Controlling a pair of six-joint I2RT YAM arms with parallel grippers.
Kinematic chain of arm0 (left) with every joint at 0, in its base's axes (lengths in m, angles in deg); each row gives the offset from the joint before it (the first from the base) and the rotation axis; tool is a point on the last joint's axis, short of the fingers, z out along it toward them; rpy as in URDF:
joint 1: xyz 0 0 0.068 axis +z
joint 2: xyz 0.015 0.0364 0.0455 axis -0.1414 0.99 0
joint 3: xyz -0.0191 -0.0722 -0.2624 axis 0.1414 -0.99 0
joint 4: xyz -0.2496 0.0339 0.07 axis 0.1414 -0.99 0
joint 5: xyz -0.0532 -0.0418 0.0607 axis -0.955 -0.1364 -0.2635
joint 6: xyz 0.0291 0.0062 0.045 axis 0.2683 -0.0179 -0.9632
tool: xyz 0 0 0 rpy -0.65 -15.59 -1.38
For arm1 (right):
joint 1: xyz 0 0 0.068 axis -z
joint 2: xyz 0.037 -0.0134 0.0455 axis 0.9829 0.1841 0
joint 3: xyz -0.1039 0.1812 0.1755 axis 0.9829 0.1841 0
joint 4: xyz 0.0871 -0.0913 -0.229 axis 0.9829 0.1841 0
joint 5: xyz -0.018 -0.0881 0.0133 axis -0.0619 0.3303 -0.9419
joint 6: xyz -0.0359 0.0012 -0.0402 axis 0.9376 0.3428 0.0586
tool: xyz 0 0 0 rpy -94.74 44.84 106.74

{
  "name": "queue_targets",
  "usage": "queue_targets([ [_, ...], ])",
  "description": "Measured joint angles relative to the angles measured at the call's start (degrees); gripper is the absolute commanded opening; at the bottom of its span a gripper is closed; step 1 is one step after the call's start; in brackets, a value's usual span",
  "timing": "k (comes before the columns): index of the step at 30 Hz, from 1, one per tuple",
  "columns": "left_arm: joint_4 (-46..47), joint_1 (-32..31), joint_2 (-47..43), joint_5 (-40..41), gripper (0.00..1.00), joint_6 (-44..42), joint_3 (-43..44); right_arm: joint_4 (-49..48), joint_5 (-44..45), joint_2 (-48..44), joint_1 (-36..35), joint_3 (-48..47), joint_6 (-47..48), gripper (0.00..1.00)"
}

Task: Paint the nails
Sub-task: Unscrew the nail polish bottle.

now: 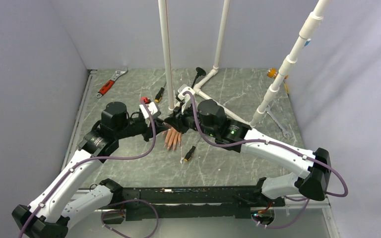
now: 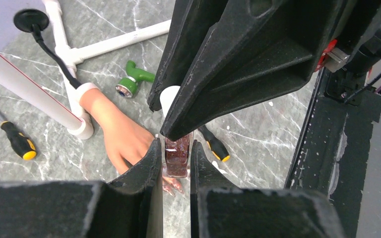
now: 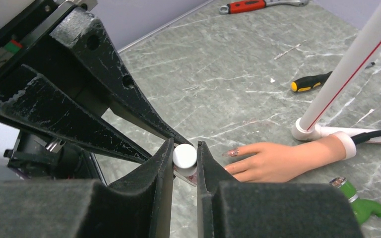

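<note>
A peach mannequin hand (image 1: 172, 139) lies flat on the marble table, its white cuff against a pipe foot. One of its nails (image 3: 230, 152) shows glittery red polish, and more nails (image 2: 171, 184) peek out under the bottle. My left gripper (image 2: 176, 148) is shut on a small bottle of dark red glitter polish (image 2: 177, 157), held high above the hand. My right gripper (image 3: 184, 148) is shut on the bottle's white cap (image 3: 184, 155), directly above the bottle. Both grippers meet over the hand (image 3: 273, 161) in the top view.
A white pipe frame (image 1: 168, 59) stands behind the hand. Yellow-black screwdrivers (image 1: 189, 153) (image 1: 159, 94) lie nearby, and a red-handled wrench (image 1: 110, 83) at the back left. A green fitting (image 3: 359, 202) sits by the wrist. A steel spanner (image 1: 278, 121) lies at the right.
</note>
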Motion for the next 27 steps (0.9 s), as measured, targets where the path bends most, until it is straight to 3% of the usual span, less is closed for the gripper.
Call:
queue_targets([
  [10, -1.7, 0.1, 0.3, -2.6, 0.00, -0.2, -0.3, -0.5, -3.3, -1.0, 0.2, 2.2, 2.7, 0.00],
  [15, -1.6, 0.1, 0.6, -2.8, 0.00, -0.2, -0.3, -0.3, -3.0, -1.1, 0.2, 2.2, 2.8, 0.34],
  [24, -0.9, -0.3, 1.0, -5.4, 0.00, -0.2, -0.3, -0.1, -2.9, -1.0, -0.4, 2.0, 2.4, 0.52],
  [27, -0.9, -0.3, 1.0, -5.5, 0.00, -0.2, -0.3, 0.1, -1.7, -1.2, -0.3, 2.0, 2.3, 0.64],
])
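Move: The nail polish bottle is already pinched in the left fingers, and its white cap, roughly 3 cm above the left hand point, is between the right fingers. The model hand lies about 25 cm below the left hand, its middle some 13 cm ahead and 2 cm to the right. A yellow-black screwdriver lies about 4 cm ahead of the left hand, 8 cm to its right and 26 cm down. Back and down, about 1 cm each, both hands ease together, the left keeping its pinch on the bottle and the right still holding the cap while turning the last few degrees counter-clockwise. Then the right fingers open to roughly half and let go of the cap, staying around it, as the left hand shifts a little farther back and to the right. ##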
